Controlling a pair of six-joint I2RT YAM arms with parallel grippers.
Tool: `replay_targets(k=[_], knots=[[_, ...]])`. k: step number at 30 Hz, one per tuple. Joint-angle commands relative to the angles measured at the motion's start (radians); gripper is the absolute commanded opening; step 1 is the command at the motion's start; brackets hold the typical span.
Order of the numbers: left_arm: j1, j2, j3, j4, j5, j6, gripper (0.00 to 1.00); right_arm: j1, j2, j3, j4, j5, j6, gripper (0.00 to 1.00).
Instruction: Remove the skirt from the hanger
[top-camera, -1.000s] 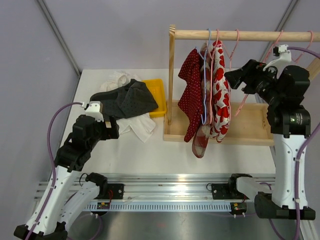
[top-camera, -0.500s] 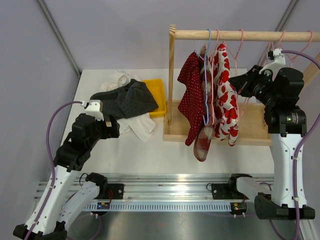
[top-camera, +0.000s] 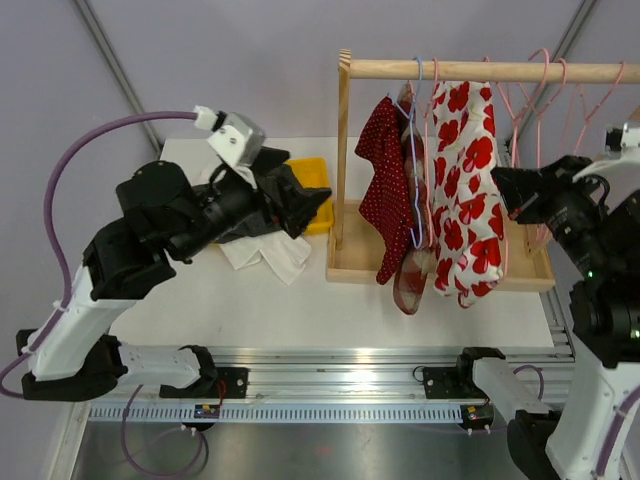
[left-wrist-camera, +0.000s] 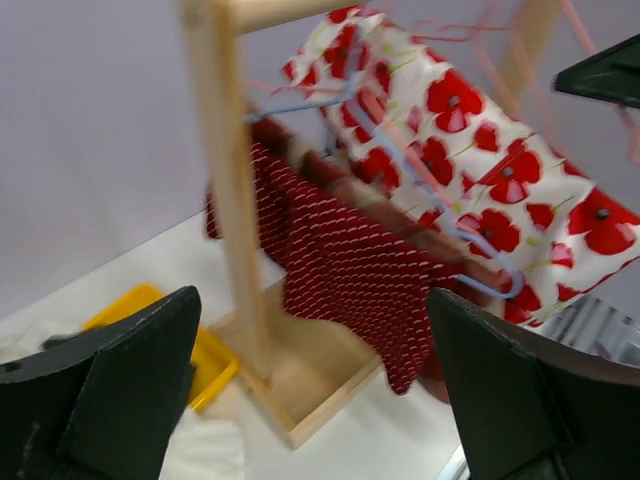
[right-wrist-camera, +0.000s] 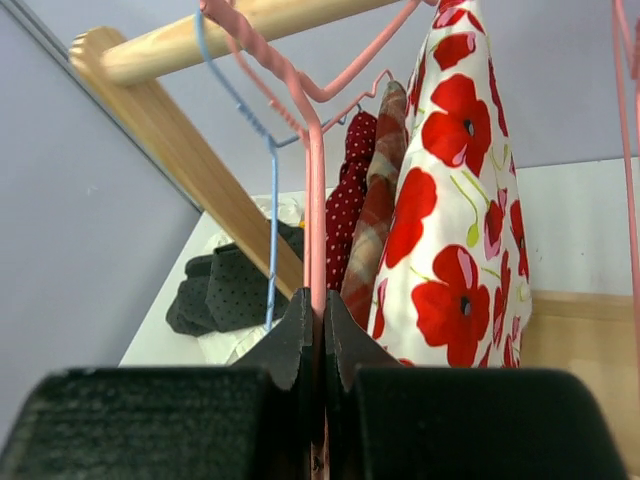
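The white skirt with red poppies (top-camera: 468, 180) hangs on a pink hanger (top-camera: 436, 100) from the wooden rail (top-camera: 500, 71). It also shows in the right wrist view (right-wrist-camera: 450, 230) and the left wrist view (left-wrist-camera: 470, 150). My right gripper (top-camera: 503, 190) is at the skirt's right side, shut on the pink hanger's wire (right-wrist-camera: 316, 200), which runs between its fingertips (right-wrist-camera: 318, 305). My left gripper (top-camera: 305, 200) is raised left of the rack's post, open and empty (left-wrist-camera: 312, 300), facing the hung clothes.
A red dotted garment (top-camera: 383, 190) and a plaid one (top-camera: 410, 275) hang left of the skirt, by a blue hanger (top-camera: 412, 150). Empty pink hangers (top-camera: 555, 90) hang at the right. A yellow bin (top-camera: 318, 190) and a clothes pile (top-camera: 270, 250) lie behind the left arm.
My left arm has risen and swung right toward the rack. My right gripper has pulled right with the hanger, and the poppy skirt has swung out and spread.
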Motion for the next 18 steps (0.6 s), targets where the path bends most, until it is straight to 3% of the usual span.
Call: replay_targets(k=[1, 5, 10, 18], knots=[[-0.145, 0.112, 0.09, 0.053, 0.071, 0.099, 0.99, 0.005, -0.105, 0.044, -0.036, 0.025, 0.003, 0.0], [-0.32, 0.18, 0.007, 0.234, 0.152, 0.14, 0.99, 0.005, -0.223, 0.016, -0.063, 0.005, 0.06, 0.0], [-0.409, 0.261, -0.093, 0.484, 0.206, 0.105, 0.99, 0.005, -0.364, -0.045, -0.06, -0.093, 0.202, 0.0], [-0.483, 0.39, -0.083, 0.599, 0.164, 0.117, 0.99, 0.005, -0.461, -0.057, -0.105, -0.196, 0.29, 0.0]])
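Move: Right of the left hand, whose fingers are open, hangs the skirt, its middle about 25 cm off, 7 cm farther out and 12 cm lower. Nearer lie the red dotted cloth, some 12 cm right and 11 cm ahead, and the brown cloth, 18 cm right and 10 cm ahead, both well below. From the right hand, shut on the skirt's pink hanger, the skirt's middle is roughly 5 cm left, 4 cm ahead and 12 cm below. Sweeping fast to the right, back and then down, the open left hand goes some 24 cm across and 14 cm back to the skirt, swinging about 35 degrees clockwise to face it. The right hand keeps its pinch on the hanger and draws it level, some 19 cm back from the rod, turning and rolling about 10 degrees; the left fingers don't close. ##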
